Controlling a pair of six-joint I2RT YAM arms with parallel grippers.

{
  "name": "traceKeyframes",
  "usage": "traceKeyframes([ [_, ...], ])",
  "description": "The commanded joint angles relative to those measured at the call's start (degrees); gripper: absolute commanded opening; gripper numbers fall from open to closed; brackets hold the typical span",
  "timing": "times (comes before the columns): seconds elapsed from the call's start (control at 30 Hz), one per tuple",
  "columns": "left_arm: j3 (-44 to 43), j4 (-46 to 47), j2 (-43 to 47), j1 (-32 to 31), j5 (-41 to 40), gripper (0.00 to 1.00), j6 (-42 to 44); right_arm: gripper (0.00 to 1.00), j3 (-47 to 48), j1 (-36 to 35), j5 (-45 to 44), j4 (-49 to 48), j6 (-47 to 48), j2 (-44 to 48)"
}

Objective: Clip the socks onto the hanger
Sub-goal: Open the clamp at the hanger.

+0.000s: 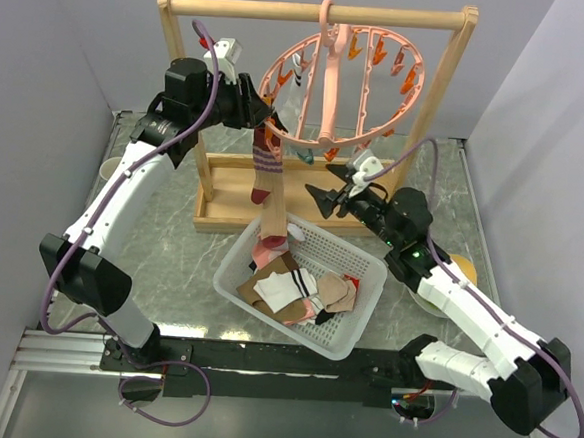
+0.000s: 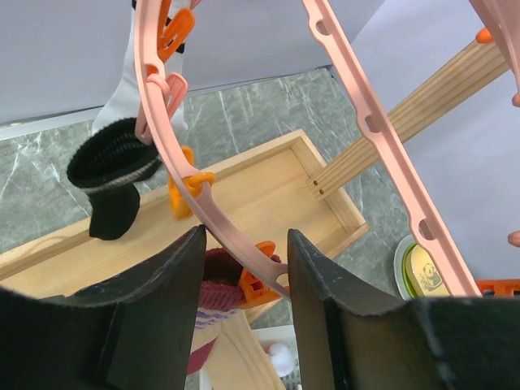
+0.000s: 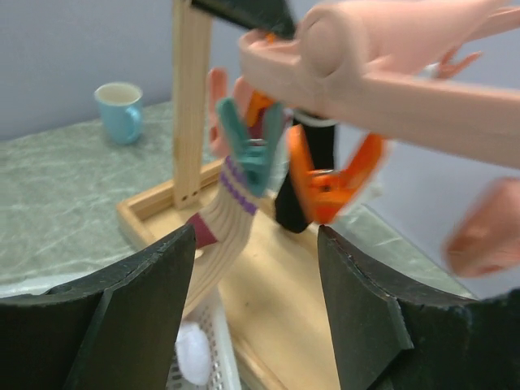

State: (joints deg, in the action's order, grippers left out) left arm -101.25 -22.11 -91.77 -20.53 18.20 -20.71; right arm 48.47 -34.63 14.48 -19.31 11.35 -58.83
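The salmon-pink ring hanger (image 1: 322,141) hangs from the wooden rack. My left gripper (image 1: 262,112) is at its left rim. In the left wrist view its fingers (image 2: 244,236) straddle the ring near an orange clip (image 2: 260,280), with a maroon sock cuff (image 2: 215,292) beside it. That long tan and maroon sock (image 1: 267,192) hangs down into the basket. A white-and-black sock (image 2: 114,162) is clipped further along the ring. My right gripper (image 1: 319,194) is open and empty under the hanger, facing a teal clip (image 3: 248,150) and the hanging sock (image 3: 223,215).
A white mesh basket (image 1: 359,329) in front holds several loose socks (image 1: 292,289). The wooden rack (image 1: 316,12) stands on a tray base (image 1: 222,214). A blue mug (image 3: 120,110) sits at the far left. A yellow dish (image 1: 459,271) lies by the right arm.
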Motion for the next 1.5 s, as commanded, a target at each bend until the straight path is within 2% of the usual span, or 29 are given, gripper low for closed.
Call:
traceKeyframes([
  [0.0, -1.2, 0.6, 1.9, 0.1, 1.1, 0.49, 0.0, 0.68, 3.3, -0.2, 9.8, -3.1, -1.3, -3.3],
  [0.1, -1.1, 0.4, 2.0, 0.2, 0.8, 0.49, 0.1, 0.67, 4.6, -0.2, 12.1, -3.3, -1.5, -5.2],
  [0.27, -1.3, 0.1, 2.1, 0.4, 0.8, 0.48, 0.2, 0.67, 4.4, 0.1, 8.4, -7.0, 0.6, -6.4],
  [0.57, -1.2, 0.0, 2.2, 0.6, 1.2, 0.47, 0.1, 0.67, 6.8, 2.6, 8.5, -11.0, 0.4, -9.6],
  [0.93, -1.5, 0.0, 2.1, 0.8, 2.2, 0.45, -0.6, 0.58, 9.5, 3.8, 9.3, -14.8, -2.6, -14.6],
  [1.03, -1.6, 0.0, 2.2, 0.8, 2.2, 0.45, -0.5, 0.52, 9.7, 3.8, 9.7, -15.1, -2.8, -15.1],
  [1.27, -1.5, 0.0, 2.2, 1.2, 2.5, 0.45, -0.6, 0.27, 8.1, 3.8, 9.5, -14.0, -2.2, -12.5],
  [1.47, -1.2, -0.5, 3.9, 1.7, 3.1, 0.45, -0.6, 0.13, 6.9, 3.8, 9.4, -13.0, -3.1, -10.6],
])
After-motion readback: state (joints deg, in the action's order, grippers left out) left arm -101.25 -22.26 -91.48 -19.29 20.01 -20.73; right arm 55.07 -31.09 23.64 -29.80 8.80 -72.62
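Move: Ahead of the right hand's open fingers hangs the teal clip on the hanger's near rim, some 5 cm forward, 3 cm left and about 1 cm higher. The orange clip sits about 4 cm to the right of the teal one, at nearly the same reach. The striped sock's middle hangs roughly 10 cm left, 5 cm ahead and 10 cm below the hand. From the left hand, its fingers astride the rim, the teal clip is about 6 cm back, 7 cm right and 3 cm lower. Dipping first about 3 cm left and down while turning near 10 degrees counter-clockwise, the right hand then rises again and reaches roughly 5 cm forward to the teal clip, past the orange one. There its fingers close to about half their former gap and pinch the clip from both sides. The left hand stays at the rim. ##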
